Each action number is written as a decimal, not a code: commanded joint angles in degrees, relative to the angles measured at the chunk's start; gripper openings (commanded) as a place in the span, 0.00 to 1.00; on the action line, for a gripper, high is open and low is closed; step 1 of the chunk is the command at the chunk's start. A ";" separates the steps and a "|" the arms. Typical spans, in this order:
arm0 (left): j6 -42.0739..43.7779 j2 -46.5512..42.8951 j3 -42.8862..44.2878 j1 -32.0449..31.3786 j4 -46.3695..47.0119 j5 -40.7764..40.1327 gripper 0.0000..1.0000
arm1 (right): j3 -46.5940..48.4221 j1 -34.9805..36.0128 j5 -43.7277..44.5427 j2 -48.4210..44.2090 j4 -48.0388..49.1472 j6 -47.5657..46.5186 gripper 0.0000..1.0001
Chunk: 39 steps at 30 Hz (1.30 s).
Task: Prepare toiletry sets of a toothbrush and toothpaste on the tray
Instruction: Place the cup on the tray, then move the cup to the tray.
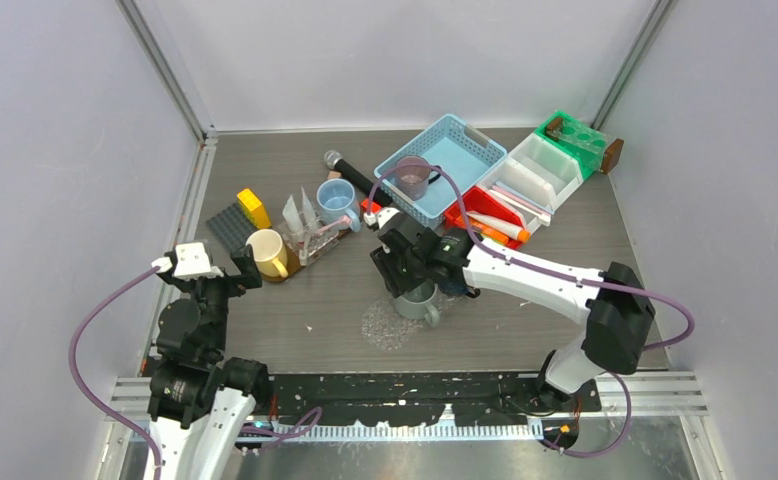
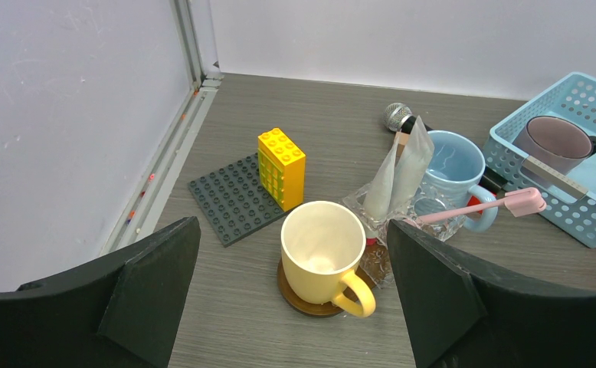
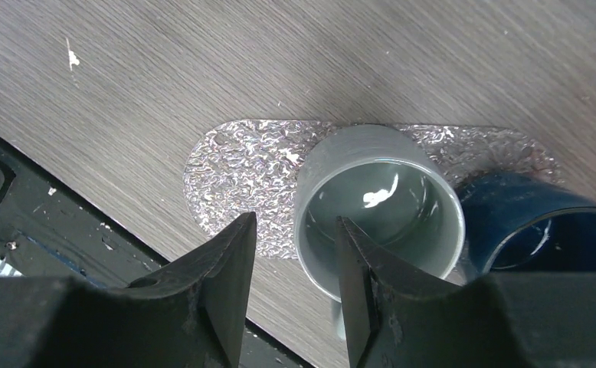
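Note:
A pink toothbrush (image 2: 479, 208) lies across the light blue mug (image 2: 452, 165), head to the right. Two white toothpaste tubes (image 2: 399, 172) stand upright in a clear glittery holder beside it. More tubes, white and orange (image 1: 495, 230), lie in a red bin, and slim brushes (image 1: 518, 196) lie in a white bin. A silvery glittery oval tray (image 3: 237, 165) carries a grey mug (image 3: 379, 203) and a dark blue mug (image 3: 536, 222). My right gripper (image 3: 295, 222) hangs over the grey mug's left rim, open, gripping nothing. My left gripper (image 2: 293, 230) stands wide open short of a yellow mug (image 2: 322, 257).
A yellow brick (image 2: 282, 167) stands on a dark studded plate (image 2: 230, 201). A black microphone (image 1: 350, 172) lies behind the blue mug. A light blue basket (image 1: 443, 165) holds a mauve cup (image 1: 412, 176). A green rack (image 1: 575, 135) sits at the back right. The black table-edge rail (image 3: 19, 222) runs close to the tray.

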 commanded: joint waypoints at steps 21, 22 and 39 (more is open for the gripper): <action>0.39 0.26 -0.41 -0.10 1.69 0.43 0.95 | -3.78 0.57 0.46 4.79 2.64 7.19 0.20; 0.39 0.26 -0.37 -0.14 1.67 0.43 0.95 | -4.02 0.59 0.44 4.41 2.56 7.26 0.19; 0.48 0.79 -0.37 -0.10 1.60 0.52 0.95 | -5.46 0.57 2.79 1.07 -0.06 6.43 0.07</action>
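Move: The grey cup, standing on the foil tray, lies about 3 cm to the right of the right hand and 1 cm ahead, its middle some 10 cm below; the rim's near-left wall is almost under the fingers. The tray's middle is under that cup, 14 cm below the hand. The dark blue cup stands about 8 cm right of the grey one and 3 cm farther out. From the left hand the grey cup is roughly 32 cm right, 3 cm ahead and 24 cm below. The right fingers close on the near-left wall of the grey cup's rim and pinch it, one finger inside and one outside. To get there the hand sinks about 5 cm, easing back 1 cm and tipping slightly steeper, and the fingers shut once it is down around the wall. With the wall gripped it creeps under 1 cm to the right. ##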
